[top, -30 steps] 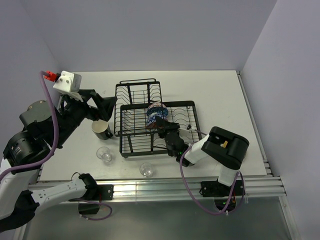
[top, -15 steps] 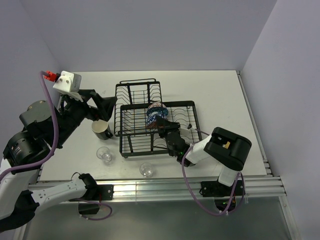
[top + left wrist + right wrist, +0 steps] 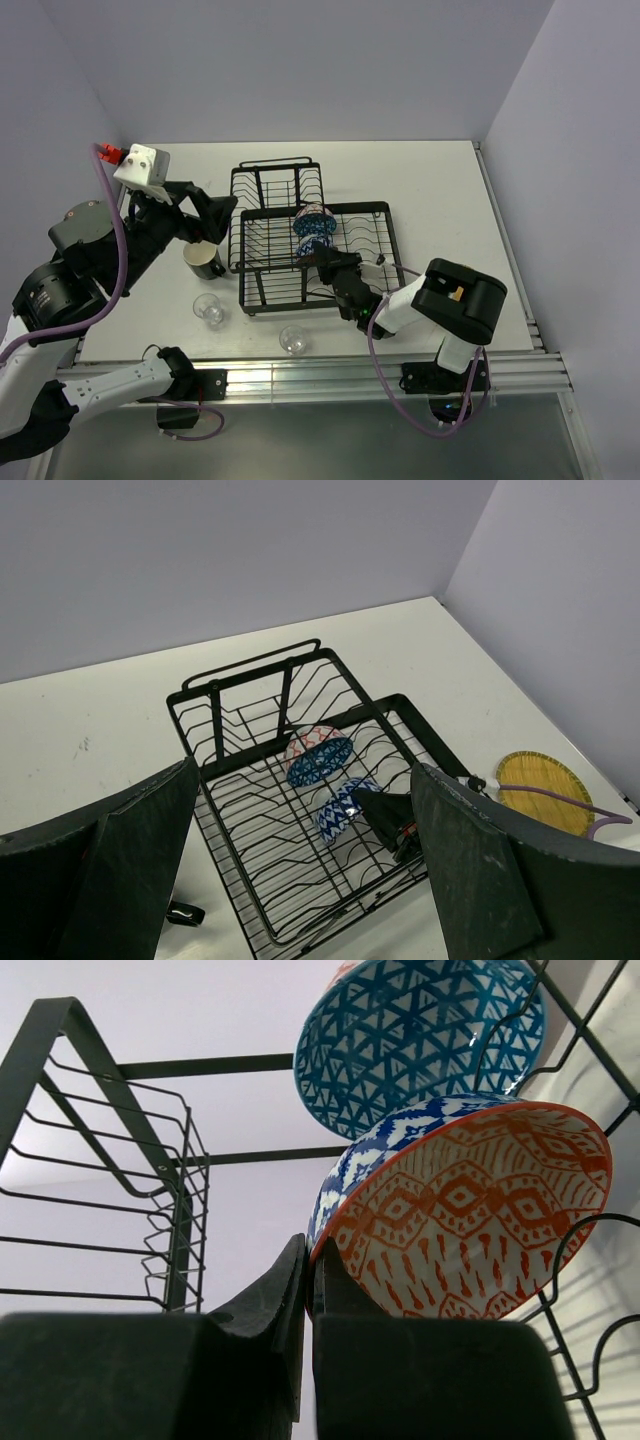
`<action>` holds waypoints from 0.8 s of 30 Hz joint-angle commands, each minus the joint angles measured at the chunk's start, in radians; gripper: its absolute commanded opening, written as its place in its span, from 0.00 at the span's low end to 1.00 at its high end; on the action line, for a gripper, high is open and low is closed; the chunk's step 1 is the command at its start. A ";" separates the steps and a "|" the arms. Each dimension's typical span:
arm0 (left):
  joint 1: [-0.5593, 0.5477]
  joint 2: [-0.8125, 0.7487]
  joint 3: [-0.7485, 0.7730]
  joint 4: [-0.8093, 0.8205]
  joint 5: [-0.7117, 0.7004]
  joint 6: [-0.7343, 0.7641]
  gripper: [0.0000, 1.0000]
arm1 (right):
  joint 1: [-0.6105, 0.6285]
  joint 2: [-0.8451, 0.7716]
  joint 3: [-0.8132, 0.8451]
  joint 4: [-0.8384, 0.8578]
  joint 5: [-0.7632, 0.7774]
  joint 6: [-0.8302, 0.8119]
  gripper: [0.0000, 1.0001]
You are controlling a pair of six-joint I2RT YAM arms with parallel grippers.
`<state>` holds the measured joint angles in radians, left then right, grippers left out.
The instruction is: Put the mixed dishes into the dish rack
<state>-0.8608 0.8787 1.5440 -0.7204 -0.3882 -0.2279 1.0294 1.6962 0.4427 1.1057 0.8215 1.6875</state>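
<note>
The black wire dish rack (image 3: pixel 268 262) stands mid-table. Two bowls stand on edge in its rear row. The small blue patterned bowl (image 3: pixel 420 1040) is the far one. The orange-red patterned bowl (image 3: pixel 470 1210), blue outside, leans right in front of it. My right gripper (image 3: pixel 310 1260) is shut on that bowl's rim, low in the rack (image 3: pixel 320 252). My left gripper (image 3: pixel 215 210) hangs open and empty above the rack's left end. The black mug (image 3: pixel 203 259) and two glass cups (image 3: pixel 209 308) (image 3: pixel 294 340) stand left of and in front of the rack. The yellow plate (image 3: pixel 545 778) lies right of the rack.
The rack's raised section (image 3: pixel 275 185) is at the back left. A purple cable (image 3: pixel 590 820) crosses the plate's middle. The right arm's black link (image 3: pixel 458 295) hides the plate in the top view. Walls close the table's left, back and right sides.
My right gripper has shifted slightly towards the near side with the bowl, which now sits lower in the rack. My left arm has moved a little to the right.
</note>
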 commanded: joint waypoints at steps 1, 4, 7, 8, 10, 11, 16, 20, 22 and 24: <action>-0.003 -0.009 0.005 0.030 0.015 -0.013 0.93 | 0.015 -0.024 0.022 -0.003 0.033 0.017 0.00; -0.003 -0.010 0.007 0.030 0.008 -0.013 0.93 | 0.023 -0.033 0.033 -0.047 0.033 0.031 0.21; -0.003 -0.014 0.001 0.033 0.005 -0.021 0.93 | 0.026 -0.052 0.039 -0.110 0.030 0.054 0.38; -0.003 -0.012 -0.002 0.035 0.005 -0.022 0.93 | 0.026 -0.064 0.039 -0.122 0.028 0.055 0.41; -0.003 -0.015 -0.005 0.038 0.003 -0.030 0.93 | 0.026 -0.078 0.039 -0.159 0.028 0.058 0.49; -0.003 -0.015 -0.010 0.041 0.003 -0.030 0.93 | 0.026 -0.092 0.039 -0.165 0.028 0.057 0.51; -0.003 -0.017 -0.021 0.035 -0.020 -0.044 0.92 | 0.024 -0.160 0.025 -0.208 0.010 0.028 0.64; -0.003 -0.041 -0.039 0.026 -0.067 -0.068 0.92 | 0.017 -0.262 0.016 -0.302 -0.016 -0.012 0.70; -0.003 -0.050 -0.048 0.016 -0.115 -0.086 0.92 | 0.012 -0.350 0.019 -0.430 -0.042 -0.020 0.72; -0.003 -0.060 -0.051 -0.020 -0.161 -0.134 0.95 | 0.008 -0.415 0.022 -0.574 -0.058 -0.040 0.74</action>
<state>-0.8608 0.8391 1.4963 -0.7258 -0.4553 -0.2958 1.0458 1.3762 0.4557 0.7319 0.7715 1.6905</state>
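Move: The right hand already holds the red-patterned bowl by its top rim in the lower rack; the bowl's middle is about 5 cm below that hand, 2 cm ahead and 1 cm to its right. The blue bowl leans about 8 cm straight ahead and 5 cm below; the mug is roughly level with the hand, 26 cm to its left and 9 cm below. From the left hand, the red-patterned bowl is some 11 cm ahead, 17 cm right and 38 cm down. The right hand settles back and down by barely half a centimetre while its shut fingers begin to spread, letting go of the red-patterned bowl's rim. With the fingers still widening to about three quarters open, it rises some 5 cm, ever faster, and draws back about 2 cm towards the robot, away from the bowl, the wrist hardly turning. ##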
